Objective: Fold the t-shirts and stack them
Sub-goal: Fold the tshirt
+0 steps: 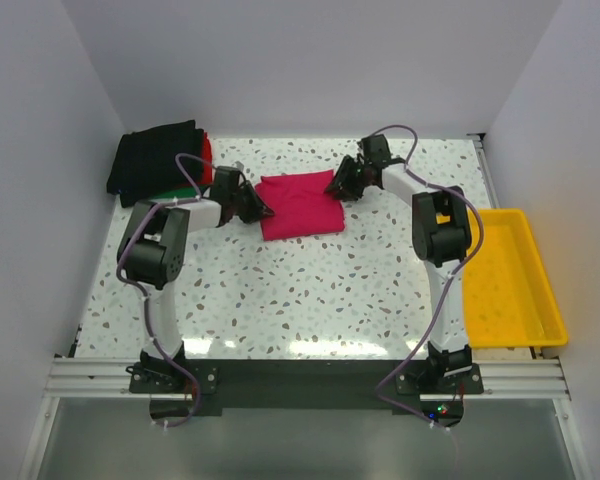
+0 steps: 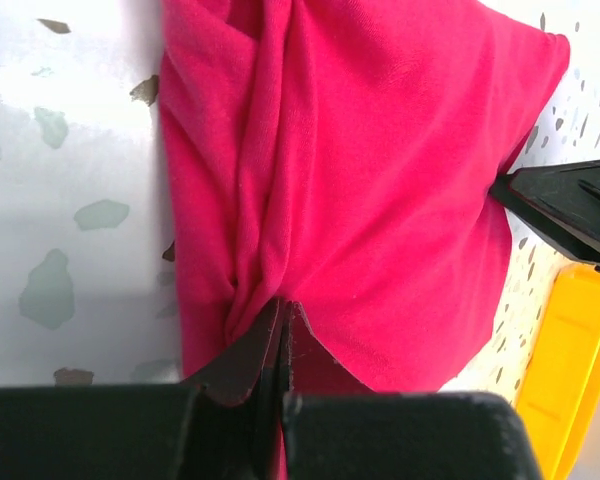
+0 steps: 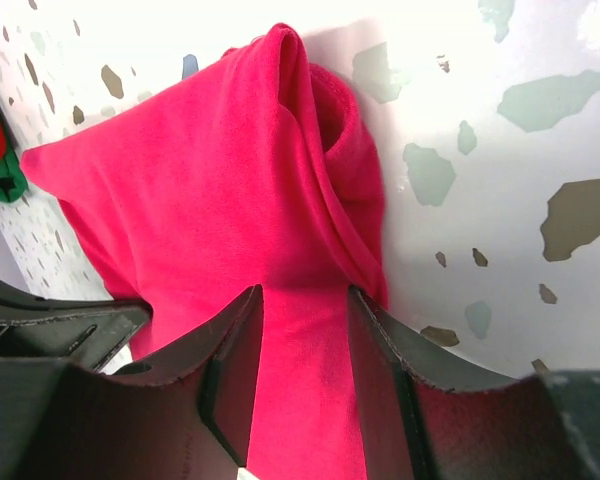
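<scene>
A magenta-pink t-shirt [image 1: 300,205], folded into a rough rectangle, lies on the speckled table between my two grippers. My left gripper [image 1: 263,208] is at the shirt's left edge. In the left wrist view its jaws [image 2: 282,312] are pressed together, pinching a bunched fold of the pink t-shirt [image 2: 380,170]. My right gripper [image 1: 338,186] is at the shirt's back right corner. In the right wrist view [image 3: 305,292] a thick band of the pink t-shirt [image 3: 210,190] fills the gap between its fingers. A pile of black, red and green t-shirts [image 1: 160,160] sits at the back left.
A yellow plastic tray [image 1: 510,275] stands along the table's right edge, and also shows in the left wrist view [image 2: 570,370]. White walls enclose the table on the left, back and right. The arm bases stand at the near edge.
</scene>
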`<action>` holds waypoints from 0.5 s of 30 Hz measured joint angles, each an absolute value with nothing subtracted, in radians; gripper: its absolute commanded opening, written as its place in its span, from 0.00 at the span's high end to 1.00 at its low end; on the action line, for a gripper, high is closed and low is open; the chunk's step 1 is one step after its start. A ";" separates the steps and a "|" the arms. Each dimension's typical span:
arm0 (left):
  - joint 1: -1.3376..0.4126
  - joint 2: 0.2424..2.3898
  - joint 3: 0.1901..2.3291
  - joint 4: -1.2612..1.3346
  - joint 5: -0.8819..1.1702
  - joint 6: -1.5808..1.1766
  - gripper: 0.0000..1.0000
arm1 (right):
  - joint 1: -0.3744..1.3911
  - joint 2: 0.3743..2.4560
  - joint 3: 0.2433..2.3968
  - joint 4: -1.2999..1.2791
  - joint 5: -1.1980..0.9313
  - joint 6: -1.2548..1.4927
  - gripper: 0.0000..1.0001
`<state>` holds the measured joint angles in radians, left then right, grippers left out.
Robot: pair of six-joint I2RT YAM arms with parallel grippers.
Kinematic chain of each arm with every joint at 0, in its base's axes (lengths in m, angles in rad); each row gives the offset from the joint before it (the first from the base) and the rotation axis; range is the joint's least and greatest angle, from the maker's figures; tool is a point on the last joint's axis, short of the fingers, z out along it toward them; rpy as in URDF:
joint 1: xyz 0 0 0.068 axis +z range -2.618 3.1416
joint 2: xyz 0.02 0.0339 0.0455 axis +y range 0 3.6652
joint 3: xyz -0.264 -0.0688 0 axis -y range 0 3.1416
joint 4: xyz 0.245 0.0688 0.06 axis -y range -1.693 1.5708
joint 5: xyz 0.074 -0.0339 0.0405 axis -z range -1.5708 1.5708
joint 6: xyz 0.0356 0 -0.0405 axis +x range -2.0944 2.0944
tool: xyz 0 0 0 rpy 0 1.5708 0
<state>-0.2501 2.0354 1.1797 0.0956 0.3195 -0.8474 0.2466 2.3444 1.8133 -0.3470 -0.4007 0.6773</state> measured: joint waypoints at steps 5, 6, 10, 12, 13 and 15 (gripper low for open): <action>-0.246 1.998 1.180 0.038 0.297 -0.841 1.00 | 0.247 2.344 1.813 -0.347 -0.400 0.673 0.57; -0.242 1.985 1.180 0.023 0.296 -0.835 1.00 | 0.247 2.344 1.814 -0.347 -0.400 0.672 0.57; -0.208 1.926 1.180 -0.026 0.294 -0.808 0.75 | 0.247 2.344 1.822 -0.358 -0.400 0.664 0.56; -0.188 1.901 1.181 -0.041 0.288 -0.793 0.61 | 0.247 2.344 1.831 -0.369 -0.400 0.658 0.55; -0.179 1.893 1.185 -0.049 0.287 -0.783 0.59 | 0.247 2.344 1.837 -0.377 -0.400 0.654 0.54; -0.162 1.892 1.209 -0.071 0.291 -0.760 0.50 | 0.247 2.344 1.856 -0.395 -0.399 0.647 0.53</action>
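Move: The folded t-shirt's middle lies some 8 cm to the left hand's right and 3 cm ahead, about 1 cm below; the shut fingertips are down on its left part. The stack of folded shirts is roughly 31 cm left and 15 cm farther out. From the right hand, the t-shirt's middle is some 8 cm left and 4 cm back, about 2 cm below, and the yellow bin about 42 cm right and 26 cm back. Leftward and up, about 5 cm each way, the left hand comes free of the t-shirt's left part and backs off past its left edge, slowly at first and then faster. Its shut fingers spread to about half open once it is clear. The right hand stays over the shirt's right side, fingers still half open, and only starts to rise, by about 1 cm, at the very end. ##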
